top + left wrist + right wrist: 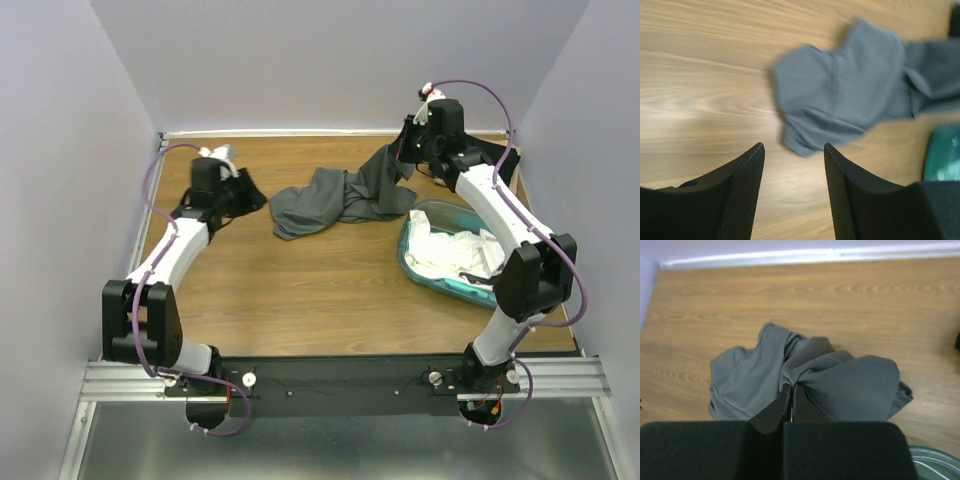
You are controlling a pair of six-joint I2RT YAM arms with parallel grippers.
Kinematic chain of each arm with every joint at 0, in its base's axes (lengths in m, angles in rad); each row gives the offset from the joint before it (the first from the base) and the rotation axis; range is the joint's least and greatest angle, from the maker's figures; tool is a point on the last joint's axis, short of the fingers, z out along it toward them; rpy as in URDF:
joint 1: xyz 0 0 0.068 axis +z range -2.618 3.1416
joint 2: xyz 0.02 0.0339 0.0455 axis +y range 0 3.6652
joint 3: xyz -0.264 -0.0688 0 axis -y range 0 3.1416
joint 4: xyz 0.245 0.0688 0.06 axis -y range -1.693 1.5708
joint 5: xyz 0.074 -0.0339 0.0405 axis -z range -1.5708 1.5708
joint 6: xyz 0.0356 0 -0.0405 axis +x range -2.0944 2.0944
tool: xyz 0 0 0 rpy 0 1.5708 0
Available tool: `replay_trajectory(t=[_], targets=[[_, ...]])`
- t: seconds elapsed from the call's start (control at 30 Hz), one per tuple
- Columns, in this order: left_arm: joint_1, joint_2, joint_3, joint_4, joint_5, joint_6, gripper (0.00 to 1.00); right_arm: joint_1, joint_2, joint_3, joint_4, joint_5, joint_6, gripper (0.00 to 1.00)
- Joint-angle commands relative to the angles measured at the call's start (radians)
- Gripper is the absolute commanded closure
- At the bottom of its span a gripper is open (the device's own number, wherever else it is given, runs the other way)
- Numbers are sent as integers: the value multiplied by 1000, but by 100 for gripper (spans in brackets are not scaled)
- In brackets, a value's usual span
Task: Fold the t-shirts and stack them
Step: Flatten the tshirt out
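Note:
A dark grey t-shirt (330,200) lies crumpled on the wooden table, toward the back middle. My right gripper (407,152) is shut on a bunched fold at its right end and holds that end raised; in the right wrist view the fingertips (791,386) pinch the cloth (855,385). My left gripper (250,195) hangs to the left of the shirt, open, with only bare wood between its fingers (792,146). The shirt's left edge (850,95) lies just beyond those tips, apart from them. White t-shirts (455,250) are heaped in a tub.
The translucent teal plastic tub (403,245) stands at the right of the table, next to the right arm; its rim (945,155) shows in the left wrist view and its rim (932,455) in the right one. Walls close in the back and both sides.

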Motion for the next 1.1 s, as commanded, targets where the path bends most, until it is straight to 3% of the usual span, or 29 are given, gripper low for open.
replay_trajectory(t=[0.0, 0.23, 0.37, 0.83, 1.07], targets=[[-153, 57, 7, 6, -48, 4, 41, -1, 33, -40, 16, -73, 39, 100], [-264, 272, 120, 10, -105, 25, 40, -1, 44, -80, 27, -101, 50, 100], [-282, 322, 183, -23, -175, 57, 39, -1, 33, -99, 31, -104, 56, 100], [-327, 468, 307, -50, -197, 89, 39, -1, 25, -134, 42, -104, 59, 100], [-367, 507, 347, -92, -323, 111, 38, 0, 25, -140, 43, -107, 64, 100]])
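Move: The t-shirt's free end lies flat on the table about 15 cm to the left hand's right, some 5 cm farther out and 14 cm below the hand. From the right hand, which already pinches the t-shirt's raised end, that free end lies roughly 29 cm left, 3 cm back and 24 cm below. The laundry basket is about 18 cm right of the right hand and 13 cm back; the black pad is some 17 cm right and 9 cm farther out, both a little over 20 cm below. The t-shirt's held end is lowered about 7 cm by the right hand, which keeps its pinch, tips down some 10 degrees, then holds still. Meanwhile the left hand, fingers staying open, sweeps about 12 cm right and sinks about 10 cm towards the t-shirt's free end, easing 4 cm forward late and turning a little clockwise as it tips down; whether it touches can't be seen. ##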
